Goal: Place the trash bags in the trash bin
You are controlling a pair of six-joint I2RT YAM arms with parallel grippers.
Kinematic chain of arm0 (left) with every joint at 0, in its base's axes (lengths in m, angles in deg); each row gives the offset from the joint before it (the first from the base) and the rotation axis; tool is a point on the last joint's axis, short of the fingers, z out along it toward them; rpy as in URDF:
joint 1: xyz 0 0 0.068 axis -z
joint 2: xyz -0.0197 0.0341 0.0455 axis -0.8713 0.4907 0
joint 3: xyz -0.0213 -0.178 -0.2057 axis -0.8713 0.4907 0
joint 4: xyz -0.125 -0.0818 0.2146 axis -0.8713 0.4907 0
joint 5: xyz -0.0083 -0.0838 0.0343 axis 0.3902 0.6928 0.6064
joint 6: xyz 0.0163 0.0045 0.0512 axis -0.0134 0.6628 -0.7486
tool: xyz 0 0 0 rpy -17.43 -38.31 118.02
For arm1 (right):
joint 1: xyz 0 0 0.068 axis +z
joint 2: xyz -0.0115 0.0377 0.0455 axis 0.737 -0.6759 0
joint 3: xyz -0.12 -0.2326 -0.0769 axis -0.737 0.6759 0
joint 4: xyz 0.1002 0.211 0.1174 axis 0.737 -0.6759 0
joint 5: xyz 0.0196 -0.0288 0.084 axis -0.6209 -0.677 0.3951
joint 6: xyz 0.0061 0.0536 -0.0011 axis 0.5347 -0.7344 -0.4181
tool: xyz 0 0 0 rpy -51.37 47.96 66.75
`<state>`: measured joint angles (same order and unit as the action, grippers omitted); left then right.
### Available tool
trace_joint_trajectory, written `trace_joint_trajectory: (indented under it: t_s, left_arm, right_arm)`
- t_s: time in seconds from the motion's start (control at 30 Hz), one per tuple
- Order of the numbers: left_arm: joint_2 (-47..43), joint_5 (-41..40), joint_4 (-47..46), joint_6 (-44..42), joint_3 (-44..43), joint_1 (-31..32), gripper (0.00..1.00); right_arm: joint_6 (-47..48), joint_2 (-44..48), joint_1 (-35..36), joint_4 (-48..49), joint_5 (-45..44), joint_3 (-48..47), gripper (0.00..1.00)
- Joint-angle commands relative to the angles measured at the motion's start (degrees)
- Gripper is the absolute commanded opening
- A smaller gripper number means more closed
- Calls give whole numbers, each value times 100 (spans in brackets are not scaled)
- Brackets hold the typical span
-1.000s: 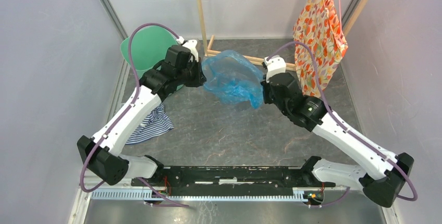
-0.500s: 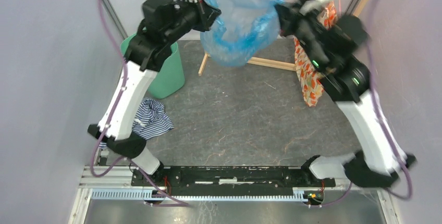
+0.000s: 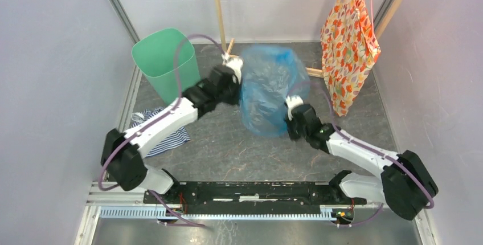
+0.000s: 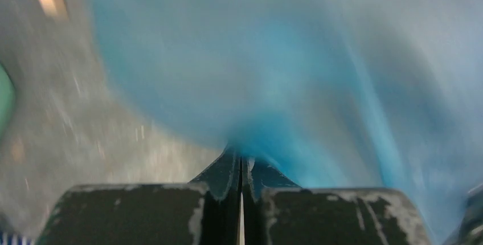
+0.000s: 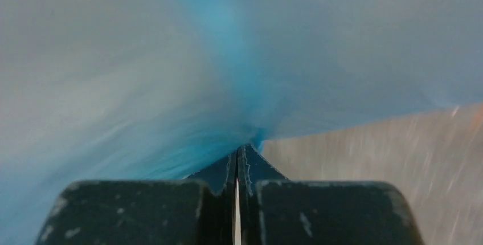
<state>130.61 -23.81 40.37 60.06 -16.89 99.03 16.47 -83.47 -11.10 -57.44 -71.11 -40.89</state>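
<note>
The light-blue translucent trash bag (image 3: 266, 94) billows between my two arms over the middle of the table, puffed up and wide. My left gripper (image 3: 238, 81) is shut on its left edge; in the left wrist view the bag (image 4: 285, 68) fans out from the pinched fingertips of the left gripper (image 4: 240, 159). My right gripper (image 3: 289, 121) is shut on the bag's lower right edge, and the bag (image 5: 171, 74) spreads from the tips of the right gripper (image 5: 237, 151) in the right wrist view. The mint-green trash bin (image 3: 166, 62) stands upright at the back left, apart from the bag.
A blue-and-white striped cloth (image 3: 165, 134) lies on the table by the left arm. An orange floral fabric (image 3: 348, 45) hangs at the back right from a wooden rack (image 3: 219, 11). Grey walls close in on both sides.
Both arms swung high with the bag half a second ago and have come back down low. The bag is now inflated and sits lower. The bin stands clear of the left arm.
</note>
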Motion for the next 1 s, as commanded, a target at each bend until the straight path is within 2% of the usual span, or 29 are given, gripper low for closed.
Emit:
trace_joint_trajectory:
  t_s: [0.0, 0.17, 0.4, 0.53, 0.67, 0.77, 0.83, 0.97]
  left_arm:
    - [-380, -636, 375, 176, 631, 409, 2]
    - [-845, -849, 705, 92, 125, 413, 2]
    - [-1003, -1401, 1331, 43, -900, 407, 2]
    - [-967, -1418, 1539, 68, -1140, 404, 2]
    - [-1009, -1328, 1505, 107, -1255, 404, 2]
    - [-1034, -1035, 1299, 21, -1321, 404, 2]
    - [-996, -821, 1213, -30, -1414, 404, 2]
    - [-803, -416, 1232, -118, -1678, 404, 2]
  right_arm:
    - [-481, 1092, 46, -463, -39, 76, 0]
    - [-136, 1145, 46, -1540, -240, -1303, 0]
    - [13, 1111, 38, -2338, -534, -2140, 1]
    - [125, 1152, 46, -2519, -296, -2238, 16]
    - [366, 1413, 47, -2700, -403, -2161, 50]
    - [612, 1622, 41, -2553, -92, -2103, 68]
    - [721, 1734, 49, -2395, 295, -2095, 75]
    - [800, 1721, 57, -2070, 1227, -2181, 80]
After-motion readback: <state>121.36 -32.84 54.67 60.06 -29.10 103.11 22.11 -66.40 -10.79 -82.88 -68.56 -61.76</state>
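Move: The blue trash bag is already pinched at its edge by both hands and billows out between them. Its middle lies about 8 cm ahead and 16 cm right of the left hand, roughly level, and about 14 cm ahead, 7 cm left and 10 cm above the right hand. The green bin stands some 16 cm ahead and 26 cm left of the left hand, the wooden bar some 28 cm ahead and 14 cm right of it. Still gripping the bag, both hands finish a fast shake downward and back, the left sinking about 11 cm and the right about 8, then swing up again with the fingertips tipping up some 25 degrees. The left keeps its pinch and settles roughly 10 cm above its start and a little back, while the right climbs well above its start, then opens wide, lets go of the bag's edge and drifts slightly back. ##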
